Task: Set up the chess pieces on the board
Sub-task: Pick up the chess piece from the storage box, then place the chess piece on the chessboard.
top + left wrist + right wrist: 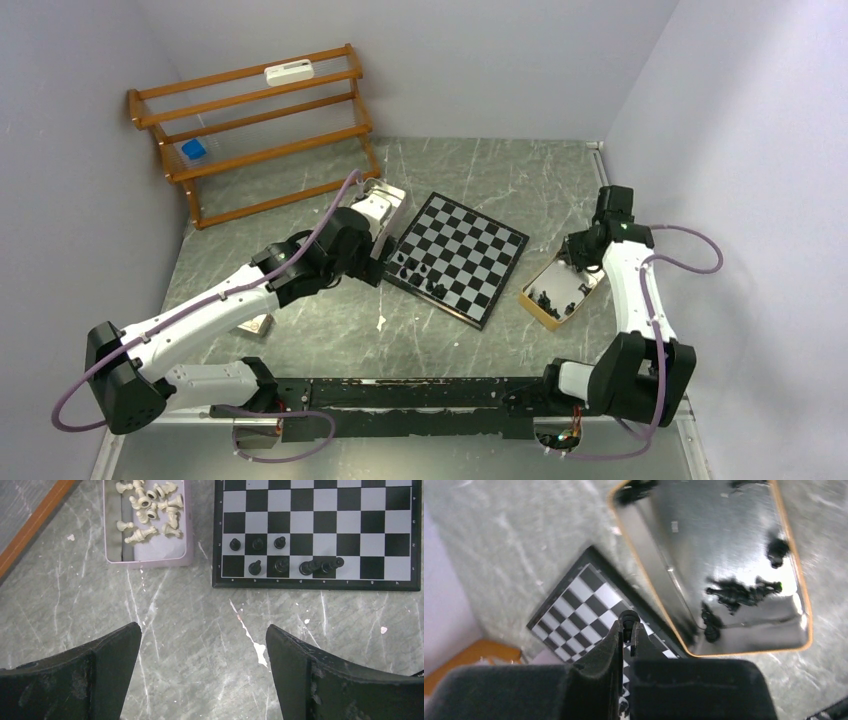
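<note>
The board (470, 245) lies tilted in the middle of the table. Several black chess pieces (415, 270) stand or lie on its near-left rows, seen in the left wrist view as three pawns (257, 544) and a row behind them (320, 566). My left gripper (202, 630) hangs open over bare table in front of the board's rim (315, 586), with nothing between its fingers. My right gripper (626, 627) is shut on a small black chess piece (628, 617), held above the table between the board (574, 610) and a shiny orange-rimmed tray (796, 580) holding more black pieces (739, 591).
A lilac tray (150, 562) of cream-white pieces (150, 505) sits left of the board, beside my left gripper (385, 262). The orange-rimmed tray (535, 305) lies right of the board, under my right gripper (580, 262). A wooden slatted rack (255, 125) stands at the back left. Walls close both sides.
</note>
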Action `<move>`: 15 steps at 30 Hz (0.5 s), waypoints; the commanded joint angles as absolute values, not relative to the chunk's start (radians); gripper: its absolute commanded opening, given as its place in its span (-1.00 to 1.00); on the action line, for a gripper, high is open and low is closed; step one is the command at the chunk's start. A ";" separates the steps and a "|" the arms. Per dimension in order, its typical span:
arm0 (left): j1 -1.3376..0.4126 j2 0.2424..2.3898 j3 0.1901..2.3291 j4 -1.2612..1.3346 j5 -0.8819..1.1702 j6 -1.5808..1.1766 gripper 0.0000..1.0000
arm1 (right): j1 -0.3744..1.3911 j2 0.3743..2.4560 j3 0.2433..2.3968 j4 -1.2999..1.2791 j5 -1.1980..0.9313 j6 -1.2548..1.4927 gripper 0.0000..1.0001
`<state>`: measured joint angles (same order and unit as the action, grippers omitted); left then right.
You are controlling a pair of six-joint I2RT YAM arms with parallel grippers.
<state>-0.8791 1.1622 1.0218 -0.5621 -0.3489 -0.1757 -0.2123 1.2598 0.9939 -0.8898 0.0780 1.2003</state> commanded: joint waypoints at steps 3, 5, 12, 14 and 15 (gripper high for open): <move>-0.882 1.137 1.019 -0.530 -0.431 -0.159 0.99 | -0.156 1.200 0.971 -0.585 -0.130 0.858 -1.00; -0.878 1.133 1.017 -0.521 -0.431 -0.164 0.99 | -0.124 1.194 0.955 -0.519 -0.196 0.784 -1.00; -0.835 1.130 1.005 -0.474 -0.241 -0.280 0.99 | 0.150 1.240 0.929 -0.359 -0.294 0.543 -1.00; -0.779 1.134 0.993 -0.464 -0.170 -0.310 0.99 | 0.252 1.266 0.945 -0.358 -0.252 0.474 -1.00; -0.743 1.128 0.979 -0.448 -0.126 -0.315 0.99 | 0.298 1.279 0.951 -0.359 -0.210 0.445 -1.00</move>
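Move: From the right hand, which already holds a black chess piece, the chess board's middle lies about 24 cm left, 1 cm back and 12 cm lower. The black pieces already standing there are centred some 32 cm left and 5 cm back of this hand; the black-piece storage box is about 8 cm back and 2 cm left, also below. For the idle left hand, the board's middle is roughly 4 cm ahead, 18 cm right and 19 cm down. Swinging left from above the storage box, the right arm carries the pinched black piece about 15 cm towards the chess board. Early on it also goes some 5 cm forward and 4 cm up, then runs nearly level and gathers speed over the board's right part. The wrist turns counter-clockwise nearly 60 degrees and the fingers tip up out of their steep downward point; their grip stays shut. ##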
